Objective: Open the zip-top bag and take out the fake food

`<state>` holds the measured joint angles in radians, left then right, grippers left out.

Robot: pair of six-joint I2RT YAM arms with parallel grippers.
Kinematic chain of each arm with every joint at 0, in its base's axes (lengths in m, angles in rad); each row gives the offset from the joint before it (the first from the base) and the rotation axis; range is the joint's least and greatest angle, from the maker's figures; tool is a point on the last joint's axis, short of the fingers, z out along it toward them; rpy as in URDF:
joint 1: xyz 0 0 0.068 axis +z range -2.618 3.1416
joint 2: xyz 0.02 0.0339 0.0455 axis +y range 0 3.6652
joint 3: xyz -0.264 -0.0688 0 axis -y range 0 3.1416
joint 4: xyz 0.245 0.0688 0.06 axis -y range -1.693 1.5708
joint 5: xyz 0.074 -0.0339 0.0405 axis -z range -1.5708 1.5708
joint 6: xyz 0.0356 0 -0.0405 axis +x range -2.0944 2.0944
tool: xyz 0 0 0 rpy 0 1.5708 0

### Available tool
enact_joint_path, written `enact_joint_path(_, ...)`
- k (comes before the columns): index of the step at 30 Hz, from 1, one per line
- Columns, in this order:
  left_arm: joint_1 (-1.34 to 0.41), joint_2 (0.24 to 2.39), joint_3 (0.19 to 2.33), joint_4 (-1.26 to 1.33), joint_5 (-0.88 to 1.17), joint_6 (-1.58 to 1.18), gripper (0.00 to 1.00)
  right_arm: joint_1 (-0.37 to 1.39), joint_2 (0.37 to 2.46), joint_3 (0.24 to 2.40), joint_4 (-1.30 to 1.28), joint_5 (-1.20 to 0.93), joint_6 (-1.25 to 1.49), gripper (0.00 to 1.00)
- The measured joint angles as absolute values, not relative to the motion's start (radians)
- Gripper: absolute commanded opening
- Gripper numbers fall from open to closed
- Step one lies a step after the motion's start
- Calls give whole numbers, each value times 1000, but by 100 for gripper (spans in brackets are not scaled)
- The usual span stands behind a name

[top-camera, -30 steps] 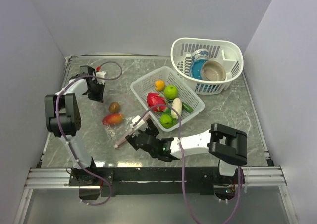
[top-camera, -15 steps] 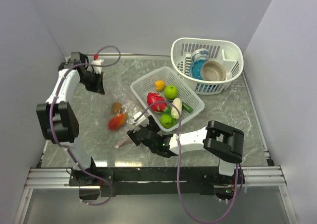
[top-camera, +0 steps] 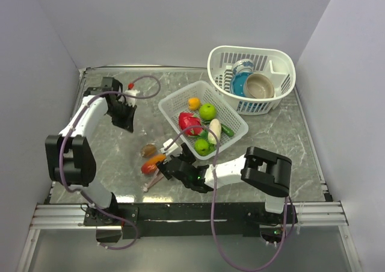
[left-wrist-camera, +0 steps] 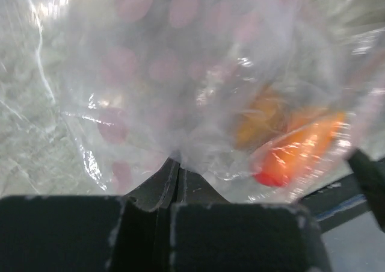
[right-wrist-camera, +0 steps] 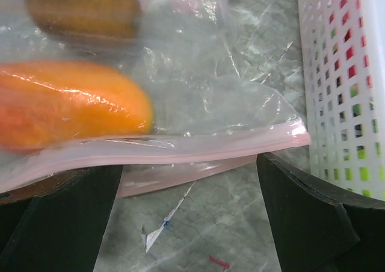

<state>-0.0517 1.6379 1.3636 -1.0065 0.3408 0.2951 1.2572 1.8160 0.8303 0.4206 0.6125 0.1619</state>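
Observation:
The clear zip-top bag (top-camera: pixel 141 141) hangs stretched from my left gripper (top-camera: pixel 124 117) down to the table. My left gripper is shut on a back corner of the bag (left-wrist-camera: pixel 180 91). An orange-red fruit (top-camera: pixel 153 163) and a brown fruit (top-camera: pixel 148 149) lie inside, near the pinkish zip strip (top-camera: pixel 153 179). My right gripper (top-camera: pixel 166 165) is open and empty. In the right wrist view its jaws stand wide on either side of the zip strip (right-wrist-camera: pixel 180 151), with the orange fruit (right-wrist-camera: pixel 66 112) and brown fruit (right-wrist-camera: pixel 84 7) just behind it.
A white rectangular perforated basket (top-camera: pixel 180 94) right of the bag holds several plastic fruits and vegetables, among them a green apple (top-camera: pixel 207 111). Its wall (right-wrist-camera: pixel 343 73) is close to my right finger. A round white basket (top-camera: pixel 252 50) at the back right holds a tan bowl and blue cup.
My left gripper swung to the back left corner, then came forward and right, still holding the bag. The two fruits slid inside the bag toward the zip strip and my right gripper.

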Motion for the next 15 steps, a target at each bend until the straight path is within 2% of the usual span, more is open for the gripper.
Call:
enact_joint_path(9,-70,1747,1313,-846,121,266,1,1258,1828,795,537,562,102,100)
enact_joint_path(15,-158,1853,1269,-739,12,236,1,1261,1830,743,673,487,18,100)
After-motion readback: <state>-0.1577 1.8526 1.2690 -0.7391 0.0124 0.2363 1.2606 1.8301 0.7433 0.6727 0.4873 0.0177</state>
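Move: From the open right hand at the bag's mouth, the orange mango inside the bag lies about 6 cm to the left, 2 cm back and a little lower. The brown fruit is some 7 cm left and 2 cm ahead, while the middle of the white bin is roughly 11 cm ahead and 12 cm right. The left hand, shut on the bag's closed end, has the mango about 7 cm back, 6 cm right and 10 cm below. Keeping its pinch on the bag's closed end, the left hand lowers it about 9 cm towards the table, drifting some 3 cm forward and first to the left, then partly back to the right, as the wrist rolls until the fingers point almost straight down. Meanwhile the right hand, still wide open and low at the zip edge, eases about 2 cm left and 1 cm back towards the mango and swings some 10 degrees counter-clockwise to face it more squarely. ##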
